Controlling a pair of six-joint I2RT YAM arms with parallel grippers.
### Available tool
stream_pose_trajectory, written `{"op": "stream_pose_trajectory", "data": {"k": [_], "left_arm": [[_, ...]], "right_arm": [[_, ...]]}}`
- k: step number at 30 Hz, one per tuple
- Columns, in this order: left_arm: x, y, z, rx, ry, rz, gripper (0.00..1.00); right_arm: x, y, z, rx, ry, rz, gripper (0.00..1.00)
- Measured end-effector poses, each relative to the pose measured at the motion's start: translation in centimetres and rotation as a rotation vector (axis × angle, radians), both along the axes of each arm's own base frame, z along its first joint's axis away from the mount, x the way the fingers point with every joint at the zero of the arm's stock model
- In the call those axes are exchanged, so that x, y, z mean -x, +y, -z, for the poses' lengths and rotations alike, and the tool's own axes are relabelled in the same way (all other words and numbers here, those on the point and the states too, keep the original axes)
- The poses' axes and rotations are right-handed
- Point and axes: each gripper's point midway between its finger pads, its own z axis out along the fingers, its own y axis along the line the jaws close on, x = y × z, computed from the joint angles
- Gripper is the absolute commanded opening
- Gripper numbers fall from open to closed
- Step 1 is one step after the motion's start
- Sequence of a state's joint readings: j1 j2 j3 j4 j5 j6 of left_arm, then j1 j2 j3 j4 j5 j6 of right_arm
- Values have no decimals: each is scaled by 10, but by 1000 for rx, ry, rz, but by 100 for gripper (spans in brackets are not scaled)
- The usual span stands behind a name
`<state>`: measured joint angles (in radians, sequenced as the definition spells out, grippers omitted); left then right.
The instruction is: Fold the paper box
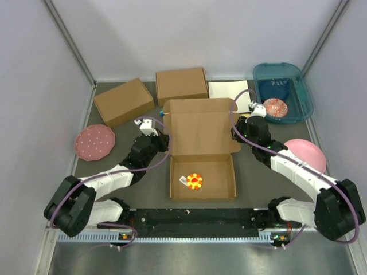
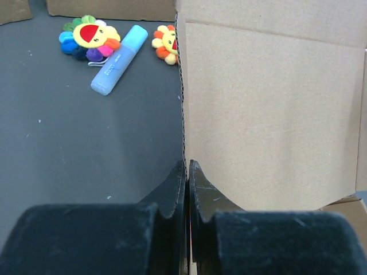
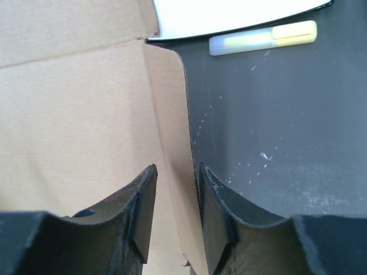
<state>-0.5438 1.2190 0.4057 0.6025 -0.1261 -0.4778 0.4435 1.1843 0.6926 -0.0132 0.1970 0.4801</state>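
Observation:
The paper box (image 1: 200,123) lies open in the middle of the table, its lid spread toward the back and its shallow tray (image 1: 230,172) nearest me. My left gripper (image 1: 164,140) is at the lid's left side; in the left wrist view its jaws (image 2: 187,166) are shut on the thin edge of the upright side flap (image 2: 269,114). My right gripper (image 1: 236,133) is at the lid's right side. In the right wrist view it (image 3: 176,169) straddles the right side flap (image 3: 169,114), with a gap still showing on the inner side.
Two smaller cardboard boxes (image 1: 124,101) (image 1: 181,85) and a white sheet (image 1: 229,91) stand at the back, a teal bin (image 1: 282,91) back right. Pink plates (image 1: 94,141) (image 1: 304,152) lie at both sides. A flower toy (image 1: 194,181) sits in the tray. A blue marker (image 2: 119,59) and a yellow marker (image 3: 264,38) lie nearby.

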Motion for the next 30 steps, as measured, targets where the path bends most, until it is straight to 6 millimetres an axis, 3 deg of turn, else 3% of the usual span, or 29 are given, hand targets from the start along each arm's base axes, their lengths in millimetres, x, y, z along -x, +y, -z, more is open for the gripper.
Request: {"op": "stream_pose_trajectory", "data": {"k": [8,15,20,26,30], "left_arm": [[4,-3,-5,-5,-30,-24,0],[7,-1,-5,-10,-39,-39,1],[11,1,-8,-9,-44,-38,15],[13,4,-13,-12,-48,-49,28],[13,7,-13,-28,-31,-60,30]], "right_arm": [[17,27,-13,24,-50,-73,25],[20,26,-6,98,-52,-47,15],[23,18,7,154,-18,-18,0],[25,11,9,185,-13,8,0],[26,8,11,200,-9,18,0]]}}
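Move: The lid's right side flap already stands between the right hand's parted fingers, its middle about 1 cm left, 1 cm back and 2 cm lower. The yellow highlighter lies about 8 cm ahead and 6 cm right of that hand, the flower toy in the tray some 17 cm back and 14 cm left. The left hand grips the lid's left side flap, its middle level with the fingers and about 1 cm lower. Right hand draws back some 3 cm, veering left then right and down, pinching its flap; left fingers part slightly. ##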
